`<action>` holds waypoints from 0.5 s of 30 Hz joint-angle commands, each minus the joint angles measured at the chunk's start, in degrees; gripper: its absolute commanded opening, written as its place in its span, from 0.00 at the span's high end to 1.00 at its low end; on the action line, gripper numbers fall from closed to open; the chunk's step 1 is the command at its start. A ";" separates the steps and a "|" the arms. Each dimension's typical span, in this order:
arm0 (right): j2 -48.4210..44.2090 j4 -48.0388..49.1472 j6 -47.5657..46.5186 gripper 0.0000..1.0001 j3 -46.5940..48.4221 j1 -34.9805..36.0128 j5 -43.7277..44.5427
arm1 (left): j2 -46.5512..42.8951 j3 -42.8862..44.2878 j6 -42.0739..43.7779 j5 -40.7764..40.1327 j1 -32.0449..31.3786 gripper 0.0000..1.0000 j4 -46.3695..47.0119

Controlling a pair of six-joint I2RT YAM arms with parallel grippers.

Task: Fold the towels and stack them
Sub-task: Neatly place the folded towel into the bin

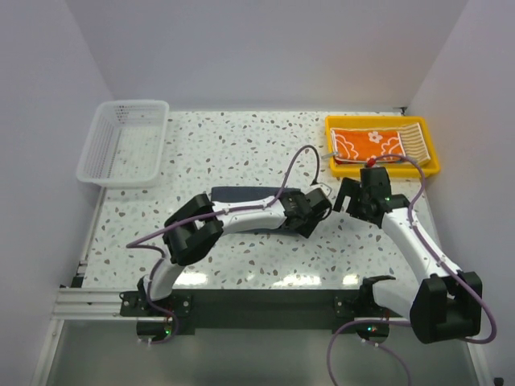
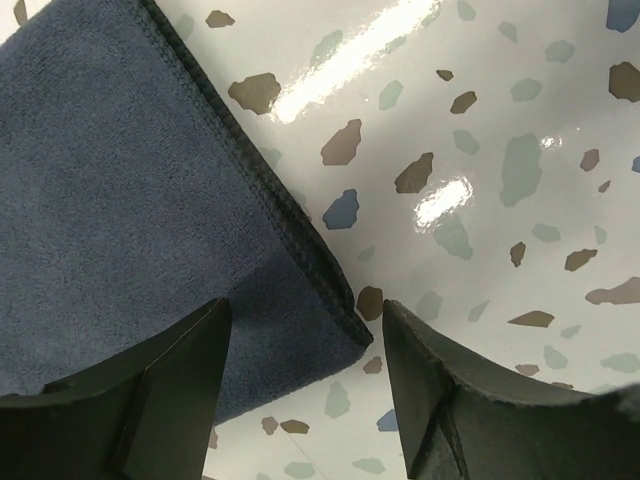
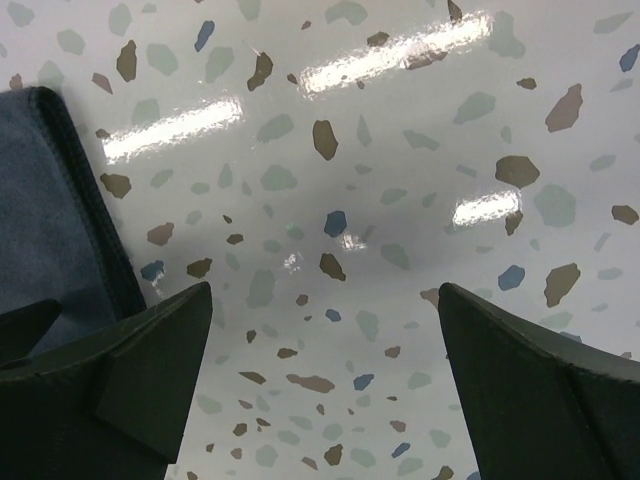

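Observation:
A plain dark blue-grey towel (image 1: 241, 195) lies flat mid-table, mostly under my left arm. In the left wrist view the towel (image 2: 120, 200) fills the left side, and its near corner lies between my fingers. My left gripper (image 1: 319, 199) (image 2: 305, 385) is open and holds nothing, low over that corner. My right gripper (image 1: 346, 195) (image 3: 325, 380) is open and empty over bare table, just right of the towel's edge (image 3: 50, 220). An orange flower-print towel (image 1: 368, 143) and a tan-and-white striped towel (image 1: 414, 138) lie in the yellow tray.
The yellow tray (image 1: 426, 167) stands at the back right, close behind my right gripper. A white mesh basket (image 1: 125, 143) stands at the back left. The two grippers are close together at mid-table. Walls close in the back and both sides.

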 commanded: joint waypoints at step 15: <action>-0.51 5.01 4.64 0.01 -3.54 -0.23 -10.85 | 5.64 -1.32 -3.40 -4.90 -0.81 0.61 -0.91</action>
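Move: The folded dark blue towel's near right corner lies almost straight under the left gripper, about 2 cm below it, between its open fingers; the towel's middle is some 14 cm to the left and 7 cm ahead. From the right gripper that same corner is roughly 15 cm to the left, 2 cm back and 8 cm down, while the yellow bin's middle is about 22 cm ahead and 6 cm to the right. Lower the left gripper about 2 cm onto the towel's near right corner, then hold it low and start closing the part-open fingers around that corner, taking them from two-thirds open to a bit under half. Meanwhile ease the right gripper some 3 cm left, down and slightly back towards the towel, rolling its left side up a little, fingers kept wide open. ##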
